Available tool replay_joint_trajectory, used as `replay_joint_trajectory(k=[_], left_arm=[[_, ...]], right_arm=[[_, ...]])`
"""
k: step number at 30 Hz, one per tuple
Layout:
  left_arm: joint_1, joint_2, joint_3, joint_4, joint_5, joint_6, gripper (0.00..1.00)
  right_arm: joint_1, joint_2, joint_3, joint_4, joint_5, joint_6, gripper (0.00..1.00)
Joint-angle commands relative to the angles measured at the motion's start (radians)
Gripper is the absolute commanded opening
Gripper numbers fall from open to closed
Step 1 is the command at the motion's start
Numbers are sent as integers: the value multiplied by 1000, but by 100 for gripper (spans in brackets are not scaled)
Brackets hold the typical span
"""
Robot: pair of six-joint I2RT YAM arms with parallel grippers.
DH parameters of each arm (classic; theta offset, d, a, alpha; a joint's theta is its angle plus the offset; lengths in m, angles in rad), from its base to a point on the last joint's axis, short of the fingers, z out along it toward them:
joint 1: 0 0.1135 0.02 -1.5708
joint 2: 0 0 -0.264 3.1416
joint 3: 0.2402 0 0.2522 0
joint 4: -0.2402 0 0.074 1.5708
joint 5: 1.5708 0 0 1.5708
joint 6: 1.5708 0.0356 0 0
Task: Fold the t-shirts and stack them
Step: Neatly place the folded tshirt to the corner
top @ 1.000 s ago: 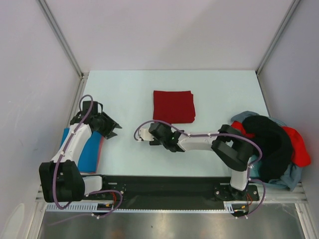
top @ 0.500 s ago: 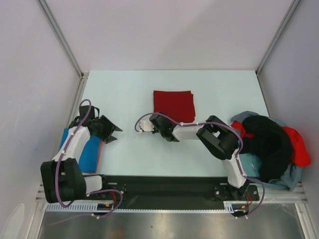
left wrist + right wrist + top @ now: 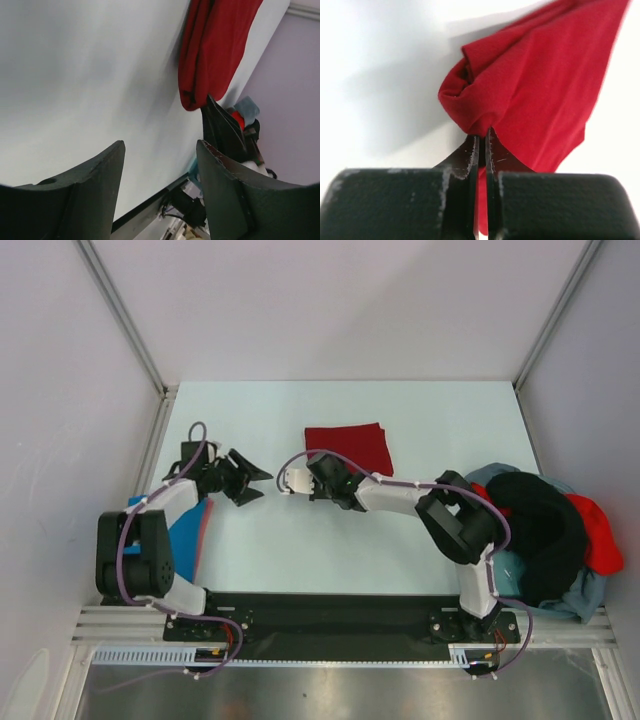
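A folded dark red t-shirt (image 3: 352, 445) lies at the table's middle. My right gripper (image 3: 323, 466) is shut on its near left corner, and the cloth (image 3: 540, 75) bunches up above the closed fingertips (image 3: 472, 145). My left gripper (image 3: 258, 484) hovers open just left of it, nothing between its fingers (image 3: 102, 165), facing the red shirt (image 3: 215, 45) and the right gripper (image 3: 220, 130). A bright blue t-shirt (image 3: 188, 537) lies folded by the left edge, partly under the left arm. A heap of black, red and pale grey-blue t-shirts (image 3: 545, 530) sits at the right.
White walls close in the table (image 3: 300, 540) at the back and both sides. The black base rail (image 3: 330, 615) runs along the near edge.
My right gripper moved up to the red shirt's near left corner and shut on it, lifting the edge. The left arm swung away from the blue shirt toward the middle, opening wider.
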Motion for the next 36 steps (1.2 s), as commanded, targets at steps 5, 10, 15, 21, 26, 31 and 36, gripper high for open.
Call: replay_joint_trajectory(k=[5,10,15,21,26,31,36], left_arm=[[-160,193,118,332,-13,-230,66],[-245,279,160,431,-79,-374,66],[-283,373,183,502,-137,-475,67],[-308,445,235,425,-185,-531,68],[-338,543,366,431,-180,-549,68],[-343,521,381,422,-175,-549,66],[-341,370,270,322,-203,-538,66]], right_arm=[[-41,-166,-42,-13,-104,54,0],[-58,-189,-52,-1,-153,85,0],[-73,-228,-58,-2,-185,99,0],[-115,-271,-70,7,-233,139,0],[-124,-292,-82,8,-266,156,0],[-127,-317,-116,21,-290,166,0],[-139,-321,-128,33,-297,165,0]])
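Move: To the left hand's right, about 18 cm off and roughly 11 cm ahead, is the middle of the folded red t-shirt, some 8 cm lower. The right gripper stands about 13 cm right of the left hand, 4 cm farther out and 5 cm lower; the blue stack is about 20 cm left and 10 cm back of it. From the right hand, which already pinches the t-shirt's near left end, the t-shirt's middle lies about 6 cm ahead, 7 cm right and 4 cm below. Sweeping right some 13 cm and forward about 10, and sinking about 3 overall, the left hand brings its open fingers around the t-shirt's left end beside the right gripper, easing back slightly at the last without closing. Meanwhile the right hand keeps its pinch and lifts about 6 cm, drifting a little left and rolling its left side up about 15 degrees. ##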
